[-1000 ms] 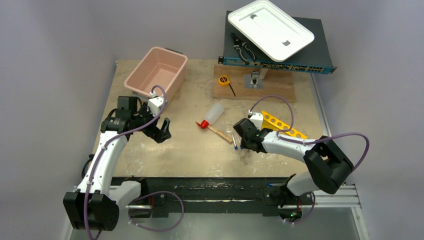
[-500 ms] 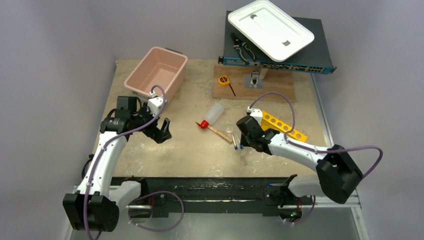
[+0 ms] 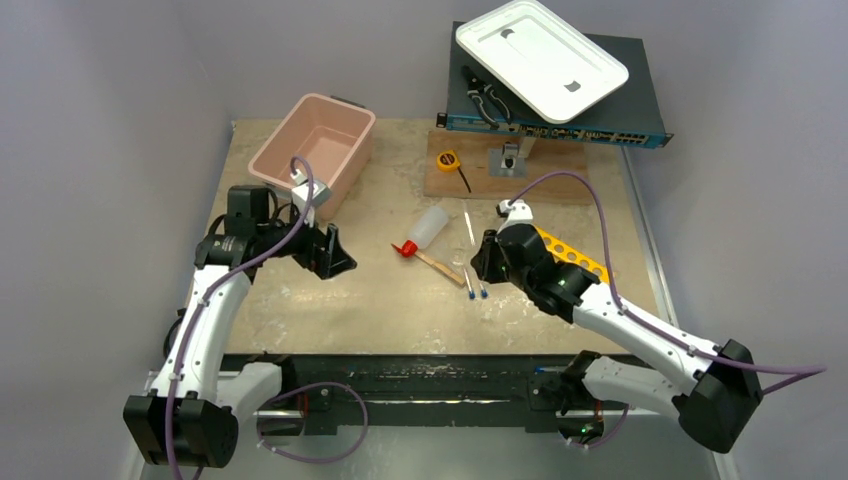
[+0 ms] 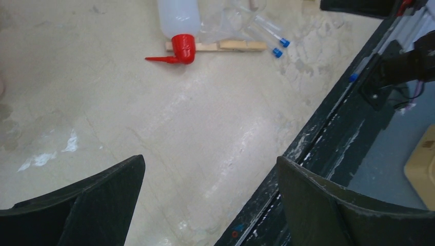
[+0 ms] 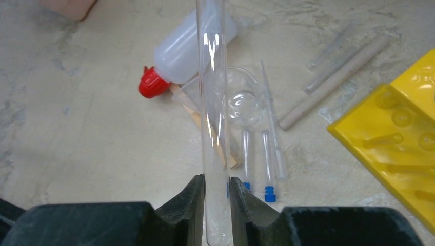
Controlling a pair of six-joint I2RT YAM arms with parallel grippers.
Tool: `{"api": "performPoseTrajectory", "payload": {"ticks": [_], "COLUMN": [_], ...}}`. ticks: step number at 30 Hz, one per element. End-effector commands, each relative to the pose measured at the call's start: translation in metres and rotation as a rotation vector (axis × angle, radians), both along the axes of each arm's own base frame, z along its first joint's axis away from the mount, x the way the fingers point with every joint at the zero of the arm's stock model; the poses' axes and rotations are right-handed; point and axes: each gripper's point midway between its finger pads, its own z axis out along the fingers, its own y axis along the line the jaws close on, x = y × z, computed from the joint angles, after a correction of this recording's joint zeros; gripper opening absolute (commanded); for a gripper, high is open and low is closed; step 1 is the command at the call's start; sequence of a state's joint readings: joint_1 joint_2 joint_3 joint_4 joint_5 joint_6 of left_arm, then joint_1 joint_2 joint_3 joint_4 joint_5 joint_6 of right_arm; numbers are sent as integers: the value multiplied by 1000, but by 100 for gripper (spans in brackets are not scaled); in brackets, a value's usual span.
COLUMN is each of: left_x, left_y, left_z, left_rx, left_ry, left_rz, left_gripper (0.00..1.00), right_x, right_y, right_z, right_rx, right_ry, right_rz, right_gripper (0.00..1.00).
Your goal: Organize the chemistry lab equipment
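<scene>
My right gripper [image 5: 216,187] is shut on a clear glass tube [image 5: 214,92] and holds it pointing toward the back above the table; the tube also shows in the top view [image 3: 468,226]. Below it lie two thin tubes with blue tips [image 5: 267,164], a wooden clip [image 5: 205,128] and the squeeze bottle [image 5: 184,46] with its red nozzle. A slim wooden stick [image 5: 333,82] lies beside the yellow holed rack [image 5: 395,138]. My left gripper [image 4: 210,164] is open and empty, over bare table left of the bottle [image 3: 428,228].
A pink bin [image 3: 312,143] stands at the far left. A yellow tape measure [image 3: 447,160] lies on a wooden board [image 3: 560,175]. Black-handled pliers [image 3: 487,100] and a white tray [image 3: 540,58] rest on a black box at the back.
My right gripper has risen from the tube pile with a clear tube in it and swung it to point toward the back. My left gripper has shifted slightly right and turned.
</scene>
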State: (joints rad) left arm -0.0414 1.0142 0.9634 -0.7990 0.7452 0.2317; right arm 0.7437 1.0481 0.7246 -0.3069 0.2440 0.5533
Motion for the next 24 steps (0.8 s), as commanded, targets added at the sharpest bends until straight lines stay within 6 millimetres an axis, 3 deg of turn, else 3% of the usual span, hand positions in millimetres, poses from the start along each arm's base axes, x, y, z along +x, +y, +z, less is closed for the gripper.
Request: {"api": "performPoseTrajectory", "payload": {"ticks": [1, 6, 14, 19, 24], "left_x": [-3, 15, 33, 34, 30], "left_y": [-30, -45, -75, -76, -76], "left_z": [56, 87, 109, 119, 120], "left_rx": [-234, -391, -555, -580, -640], "left_ry": [-54, -39, 107, 93, 123], "left_rz": [-86, -35, 19, 21, 28], "left_gripper": [100, 100, 100, 100, 100], "right_x": [-1, -7, -17, -25, -29], "right_y": [32, 67, 132, 168, 193], "right_z": [56, 101, 171, 189, 189], "right_rx": [133, 265, 392, 448, 471], "right_ry": [-113, -171, -295, -329, -322], "right_rz": [111, 192, 259, 270, 264], "right_gripper": [0, 0, 0, 0, 0]}}
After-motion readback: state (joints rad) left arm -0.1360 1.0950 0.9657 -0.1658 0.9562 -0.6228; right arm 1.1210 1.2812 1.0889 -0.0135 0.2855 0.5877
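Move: The right hand already grips the large clear test tube, whose middle lies about 3 cm ahead, 1 cm left and 5 cm above its pads; the open left gripper it is taken to is some 26 cm to its left, 2 cm back and 5 cm higher. Under the right hand, about 13 cm down, the blue-capped tubes lie 2 cm ahead and 1 cm right, and the wash bottle 13 cm ahead and 10 cm left. From the left hand the held test tube is about 25 cm right, 5 cm ahead and level. Keeping its grip on the test tube, the right hand sweeps about 18 cm left while rising some 15 cm, the climb levelling off near the end, and turns counter-clockwise with its left side lifting as it brings the tube up to the left gripper. The left hand comes to meet it, rising about 10 cm and going 7 cm right with a little forward, rolling some 30 degrees so its left side drops, jaws kept wide open around the tube's line. ##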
